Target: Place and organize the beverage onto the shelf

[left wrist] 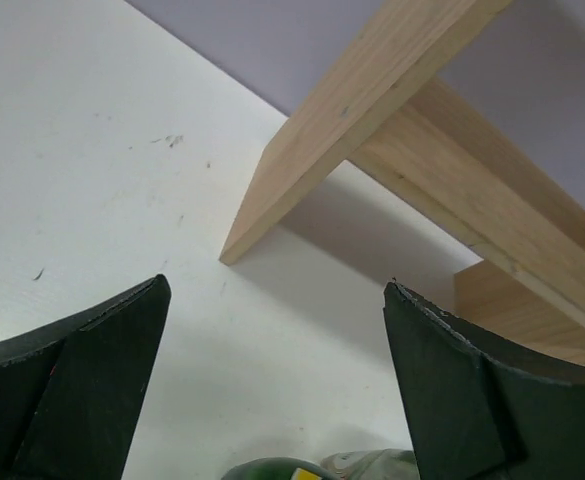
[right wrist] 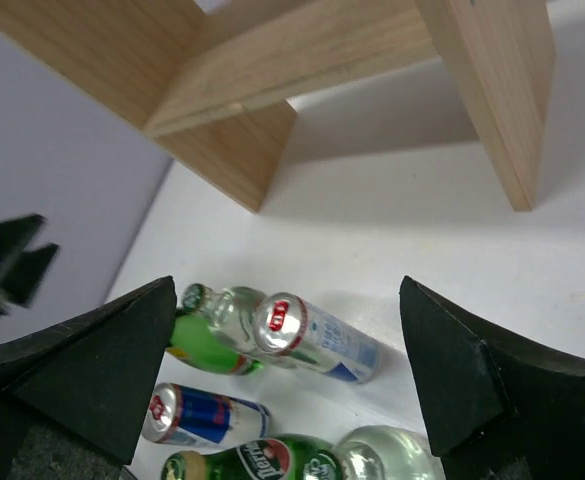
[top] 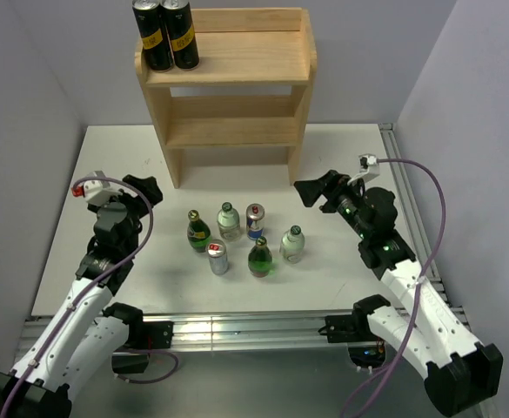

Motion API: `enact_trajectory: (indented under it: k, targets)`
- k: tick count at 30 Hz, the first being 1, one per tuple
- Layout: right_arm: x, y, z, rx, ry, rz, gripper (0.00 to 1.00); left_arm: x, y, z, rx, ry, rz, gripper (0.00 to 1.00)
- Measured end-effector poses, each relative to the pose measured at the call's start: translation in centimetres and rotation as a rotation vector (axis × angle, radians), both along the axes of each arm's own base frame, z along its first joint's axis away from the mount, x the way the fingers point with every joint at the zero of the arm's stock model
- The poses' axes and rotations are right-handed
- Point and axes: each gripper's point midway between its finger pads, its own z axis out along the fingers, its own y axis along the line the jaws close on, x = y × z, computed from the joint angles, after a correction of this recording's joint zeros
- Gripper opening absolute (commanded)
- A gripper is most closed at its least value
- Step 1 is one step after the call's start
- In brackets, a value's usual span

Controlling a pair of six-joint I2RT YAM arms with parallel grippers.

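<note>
The pale wooden shelf [top: 228, 78] stands at the back of the table, with two black cans [top: 167, 33] on the left of its top tier. Several beverages stand in a cluster in front of it: a green bottle [top: 198, 230], a clear bottle [top: 229, 221], a silver-blue can [top: 255, 221], another can [top: 218, 258], a second green bottle [top: 260, 258] and a second clear bottle [top: 292, 245]. My left gripper [top: 148, 187] [left wrist: 277, 283] is open and empty, left of the cluster. To the cluster's right, my right gripper [top: 311, 190] [right wrist: 287, 283] hangs open, facing the silver-blue can [right wrist: 312, 335].
White table [top: 106, 165] enclosed by grey walls on three sides. In the left wrist view the shelf's side panel foot [left wrist: 272, 210] stands ahead. A metal rail [top: 237, 329] runs along the near edge between the arm bases.
</note>
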Motion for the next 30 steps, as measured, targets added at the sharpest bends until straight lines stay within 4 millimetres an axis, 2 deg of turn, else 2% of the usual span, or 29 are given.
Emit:
enact_trajectory:
  k: [3,4,5,9,15,19,22,26,30]
  targets:
    - [-1.2,-0.3,0.3,0.04,-0.028,-0.007,1.0,-0.1,0.4,-2.4,0.017,0.038,0.02,0.95]
    - [-1.6,-0.4,-0.1,0.054,-0.028,-0.008,1.0,-0.2,0.6,-3.2,0.026,0.055,0.028,0.94]
    - [-2.0,-0.5,-0.8,0.063,-0.029,-0.008,1.0,-0.2,0.7,-4.0,0.033,0.069,0.035,0.94]
    - [-3.2,-0.7,-5.6,0.068,0.054,-0.006,1.0,-0.2,1.2,-6.2,0.062,0.116,0.062,0.94]
    - [-4.8,0.3,-8.6,0.053,0.115,0.066,1.0,-0.2,1.7,-7.9,0.084,0.145,0.087,0.94]
    - [-6.9,2.6,-10.6,0.004,0.162,0.14,1.0,-0.4,2.2,-8.8,0.09,0.162,0.119,0.93]
    - [-8.2,3.8,-12.0,-0.053,0.194,0.116,1.0,-0.5,3.0,-9.5,0.08,0.179,0.177,0.92]
    - [-11.6,5.3,-15.1,-0.153,0.277,0.09,1.0,-0.8,4.2,-10.0,0.076,0.193,0.253,0.92]
    - [-13.7,5.3,-18.6,-0.287,0.329,0.032,1.0,-1.5,4.8,-10.0,0.072,0.169,0.288,0.93]
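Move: The rightmost clear bottle, beside the green one, stands about 8 cm back from the right hand, 2 cm to its left and some 20 cm below. The front green bottle is 9 cm left of that bottle and 3 cm nearer the base; the blue can stands 11 cm left of it and 7 cm farther out. From the left hand the clear bottle lies about 40 cm right, 10 cm back and 19 cm below. The open right hand swoops down 19 cm and back 14, nudging the clear bottle; the left sinks 10. ##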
